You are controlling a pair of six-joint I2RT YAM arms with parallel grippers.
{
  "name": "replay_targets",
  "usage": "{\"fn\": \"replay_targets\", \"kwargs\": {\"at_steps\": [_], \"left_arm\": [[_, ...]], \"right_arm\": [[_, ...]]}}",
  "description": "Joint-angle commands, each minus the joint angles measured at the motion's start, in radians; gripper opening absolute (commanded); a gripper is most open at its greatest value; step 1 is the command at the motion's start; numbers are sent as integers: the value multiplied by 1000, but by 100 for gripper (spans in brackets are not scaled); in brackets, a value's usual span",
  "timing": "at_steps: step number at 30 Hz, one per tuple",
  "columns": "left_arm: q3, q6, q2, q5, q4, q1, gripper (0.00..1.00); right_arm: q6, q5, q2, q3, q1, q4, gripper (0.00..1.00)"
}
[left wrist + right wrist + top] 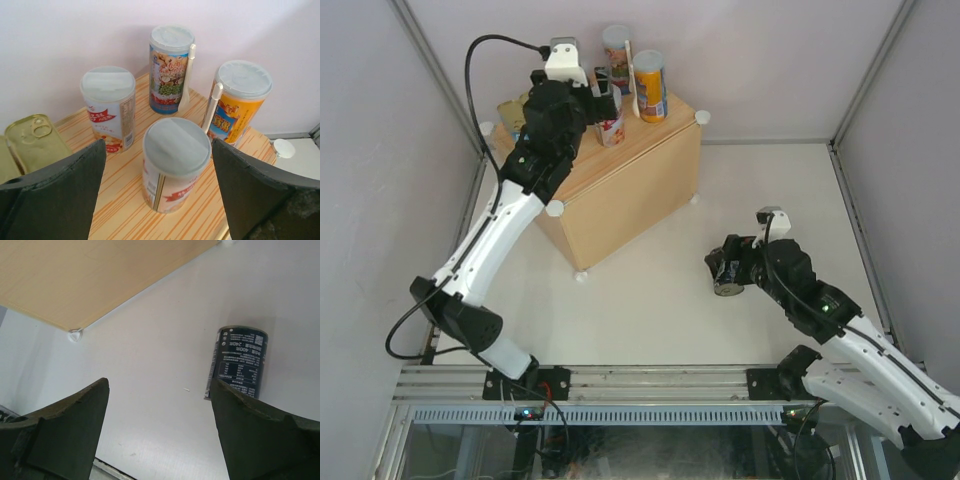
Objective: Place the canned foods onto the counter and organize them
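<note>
On the light-wood counter (630, 195) stand several cans. In the left wrist view, a red-white can (176, 165) stands upright between my left gripper's (159, 145) open jaws, with a gap on each side. Behind it stand a second red-white can (109, 107), a blue can (170, 70) and an orange can (240, 102). A gold-topped tin (35, 140) lies flat at the left. From above, the left gripper (605, 100) hovers over the counter's top. A dark can (240, 362) lies on its side on the white table, just beyond the right finger of my open, empty right gripper (159, 382).
White knobs mark the counter's corners (284, 148) (75, 335). Its wooden side (90, 275) fills the upper left of the right wrist view. Pale walls enclose the table on three sides. A metal rail (640, 385) with both arm bases runs along the near edge.
</note>
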Motion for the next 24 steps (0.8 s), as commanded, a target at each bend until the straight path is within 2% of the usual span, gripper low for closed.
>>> {"fn": "replay_targets", "kwargs": {"at_steps": [1,7,18,24], "left_arm": [[-91,-25,-146,-25,104,-17,90],[-227,15,-295,-68,139,-112,89],[-592,36,-530,-187,243,-422,88],[-657,74,-541,-268,262,-591,88]], "right_arm": [[-20,9,28,-8,-49,40,81],[-23,15,95,-13,-115,12,81],[-14,22,277,-49,-160,20,83],[-1,29,366,-76,-161,70,83]]}}
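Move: From the right hand the dark can lies on the table about 8 cm ahead, 2 cm to the right and 16 cm below; the wooden box's right bottom corner is some 27 cm ahead, 5 cm left and 19 cm down. From the left hand the dark can is roughly 16 cm back, 26 cm right and 41 cm below. Nearer that hand, the front white can on the box stands about 3 cm ahead, 2 cm right and 5 cm below, the orange can 8 cm ahead, 9 cm right and 4 cm below. Downwards goes the right hand, about 11 cm, first easing ahead and right, then nearly straight down towards the dark can, its open fingers tipping some 20 degrees further down. The left hand, empty and open, draws back about 19 cm from the front white can and off the box, swinging right, rising slightly before sinking, and turning clockwise. ##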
